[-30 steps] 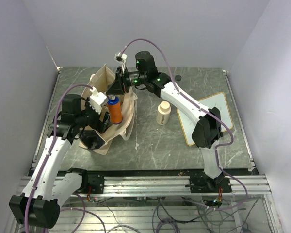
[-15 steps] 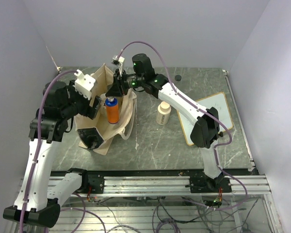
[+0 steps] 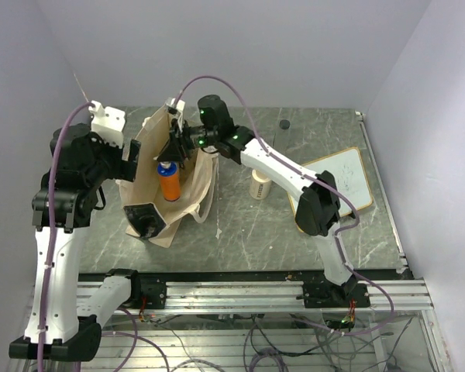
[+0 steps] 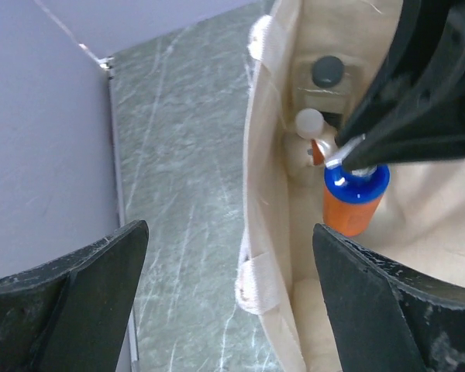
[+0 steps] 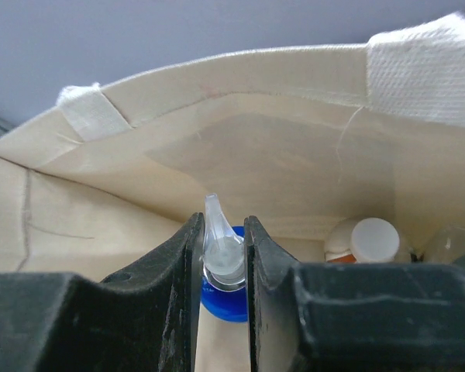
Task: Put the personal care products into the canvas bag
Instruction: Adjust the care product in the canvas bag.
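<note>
The canvas bag [image 3: 195,190] lies on the table with its mouth open. My right gripper [image 3: 169,159] reaches into that mouth, shut on the clear nozzle of the blue-and-orange bottle [image 3: 168,184], which hangs upright inside. The right wrist view shows the nozzle pinched between the fingers [image 5: 178,271] above the blue bottle [image 5: 221,304]. More bottles [image 5: 372,239] rest deeper in the bag [image 5: 256,139]. My left gripper [image 3: 133,155] hovers open at the bag's left rim [image 4: 263,225], holding nothing, with the bottle [image 4: 353,209] to its right. A cream bottle [image 3: 259,186] stands on the table.
A wood-framed whiteboard [image 3: 342,180] lies at the right of the table, partly under the right arm. A small dark round cap [image 3: 284,124] sits at the back. Grey walls close in the table at the left, back and right.
The left gripper has pulled up and back to the left, away from the bottle. The right gripper has carried the bottle leftward and lower into the bag.
</note>
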`<action>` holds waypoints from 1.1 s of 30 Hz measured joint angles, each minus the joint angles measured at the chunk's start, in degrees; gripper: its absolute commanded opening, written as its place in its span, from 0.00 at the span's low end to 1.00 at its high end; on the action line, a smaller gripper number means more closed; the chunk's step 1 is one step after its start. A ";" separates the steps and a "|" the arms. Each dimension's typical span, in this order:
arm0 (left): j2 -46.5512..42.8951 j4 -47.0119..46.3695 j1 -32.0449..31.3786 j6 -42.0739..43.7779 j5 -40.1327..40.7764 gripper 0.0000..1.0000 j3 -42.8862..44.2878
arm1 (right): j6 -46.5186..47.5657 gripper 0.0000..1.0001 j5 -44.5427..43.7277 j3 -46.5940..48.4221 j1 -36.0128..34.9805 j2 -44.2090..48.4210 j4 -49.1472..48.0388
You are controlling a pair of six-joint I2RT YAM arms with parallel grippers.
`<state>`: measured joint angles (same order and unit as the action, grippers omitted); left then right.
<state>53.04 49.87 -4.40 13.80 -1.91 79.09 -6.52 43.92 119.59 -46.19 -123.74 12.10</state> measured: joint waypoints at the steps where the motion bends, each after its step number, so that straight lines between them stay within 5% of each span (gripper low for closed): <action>1: 0.17 0.09 0.31 -0.61 1.07 1.00 0.74 | 0.35 0.00 -0.02 0.33 -0.33 -1.01 -0.33; 18: 2.82 1.09 2.82 -5.11 7.69 0.99 6.73 | 9.84 0.00 -1.16 5.49 -3.89 -9.42 -1.95; 33: 4.68 1.01 4.52 -5.51 7.41 0.99 6.67 | 19.26 0.00 0.07 0.55 -3.74 -9.44 -2.56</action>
<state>57.71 50.87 0.12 8.29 5.50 85.76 12.73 43.99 120.14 -49.93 -133.19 9.54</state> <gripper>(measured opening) 0.989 0.225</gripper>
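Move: The right hand already holds the pump bottle by its pump head inside the bag; the patch of canvas bag floor meant for it lies some 25 cm below and 4 cm left, level fore and aft. The white-capped bottle is about 8 cm ahead of the right hand and 3 cm left, the dark-capped bottle 14 cm straight ahead, both some 20 cm lower. From the left hand that floor patch is about 12 cm right, 3 cm ahead, 32 cm down. Right hand, still gripping the pump, lowers the bottle about 9 cm, drifting left; open left hand retreats left. ##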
